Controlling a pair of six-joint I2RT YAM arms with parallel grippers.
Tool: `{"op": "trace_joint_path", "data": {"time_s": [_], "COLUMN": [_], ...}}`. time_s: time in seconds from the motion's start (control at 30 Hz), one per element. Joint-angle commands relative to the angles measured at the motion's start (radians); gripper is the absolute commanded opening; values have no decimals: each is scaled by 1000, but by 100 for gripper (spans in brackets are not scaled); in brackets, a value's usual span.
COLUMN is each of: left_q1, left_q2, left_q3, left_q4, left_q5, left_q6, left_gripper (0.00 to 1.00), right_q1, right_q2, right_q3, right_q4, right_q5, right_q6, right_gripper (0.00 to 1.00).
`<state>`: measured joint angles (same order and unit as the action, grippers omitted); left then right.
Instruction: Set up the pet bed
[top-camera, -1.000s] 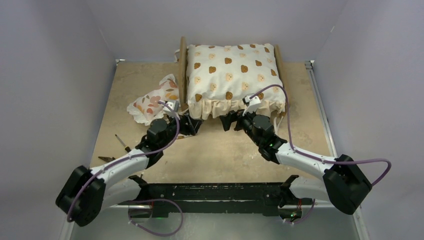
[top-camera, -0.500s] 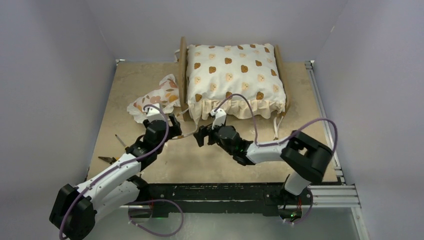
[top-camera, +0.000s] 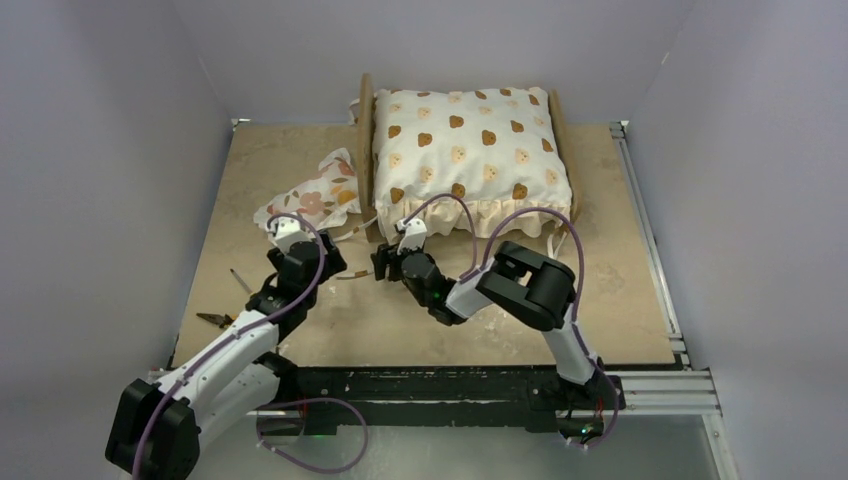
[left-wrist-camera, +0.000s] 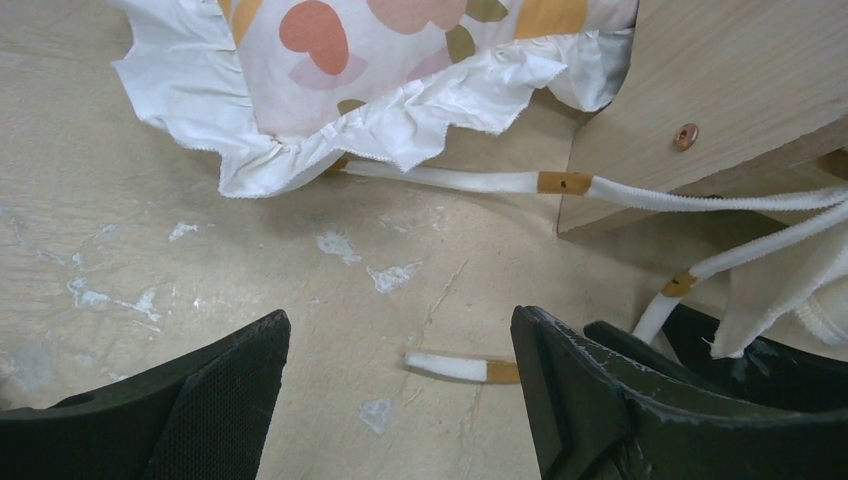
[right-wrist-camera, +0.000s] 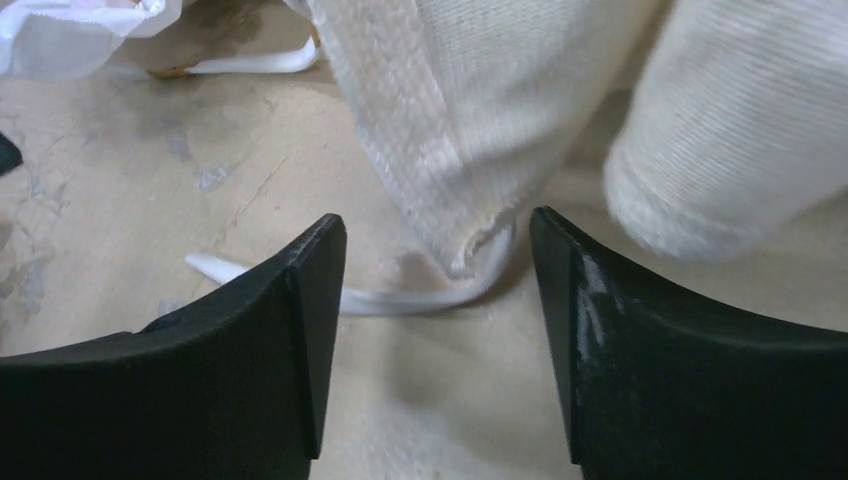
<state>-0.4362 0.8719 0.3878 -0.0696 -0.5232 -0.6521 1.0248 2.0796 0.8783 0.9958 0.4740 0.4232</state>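
The pet bed (top-camera: 366, 150) stands at the back of the table, its light-wood frame (left-wrist-camera: 720, 70) mostly hidden under a cream bear-print cushion (top-camera: 465, 145). A small floral pillow (top-camera: 310, 200) lies on the table left of it. My left gripper (top-camera: 335, 262) hovers open just off the bed's front left corner; a white tie string with a tan band (left-wrist-camera: 460, 368) lies on the table between its fingers (left-wrist-camera: 230, 400). My right gripper (top-camera: 380, 266) is open right beside it, low at the cushion's front left edge (right-wrist-camera: 470, 100), with a white string (right-wrist-camera: 400, 300) ahead of its jaws.
Two small dark tools (top-camera: 240, 280) (top-camera: 212, 319) lie on the board at the near left. A metal rail (top-camera: 650, 240) runs along the table's right side. White walls close in the left, back and right. More tie strings (left-wrist-camera: 700, 200) trail from the bed's corner.
My right arm has swung left from the cushion's front middle to its front left corner. My left gripper has pulled back toward me and to the left.
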Motion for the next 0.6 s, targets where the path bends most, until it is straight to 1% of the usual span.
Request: {"op": "trace_joint_path", "data": {"time_s": [0.0,0.03,0.1,0.17,0.2,0.23,0.27,0.33,0.43,0.57], "left_q1": [12,14,18,20,20,21,21,22,26,28], "left_q2": [19,27,42,58,73,89,106,147,234,368], "left_q3": [3,6,11,18,23,31,37,48,93,169], "left_q4": [45,46,48,51,54,51,52,54,103,148], "left_q5": [19,17,17,18,18,10,-1,-25,-59,-54], "left_q6": [-1,1,4,15,25,33,40,53,75,105], "left_gripper": [81,81,81,81,81,81,81,81,81,80], "right_q1": [0,0,0,-2,-2,-2,-2,-2,-2,-5], "right_q2": [59,75,92,82,67,47,26,-25,-81,-115], "right_q3": [78,83,76,50,25,4,-15,-54,-88,-97], "right_q4": [65,57,48,44,39,23,-3,-33,-78,-112], "right_q5": [64,71,87,96,101,105,102,101,126,135], "right_q6": [-26,-26,-25,-24,-22,-12,2,14,19,21], "right_gripper": [63,58,45,26,13,5,0,0,0,0]}}
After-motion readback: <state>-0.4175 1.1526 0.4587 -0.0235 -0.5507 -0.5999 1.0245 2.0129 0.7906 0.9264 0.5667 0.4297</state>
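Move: The white tie at the bed cover's near left corner crosses between the right hand's open fingers, about 1 cm ahead, 1 cm left and 2 cm below; the cover corner hangs 3 cm straight ahead, and the bed leg is roughly 4 cm ahead and 4 cm left. From the left hand, the second tie lies some 6 cm ahead, 7 cm right and 6 cm lower, with the flower pillow about 13 cm straight ahead. Right fingers shut on the white tie close below the cover corner and pinch it, while the hand sinks about 2 cm and noses slightly forward; keeping hold, it then draws the tie some 4 cm to the right and a little back, rising slightly. The left hand, fingers staying open, sinks about 4 cm, tips down, and finally eases forward towards the second tie by the pillow. ##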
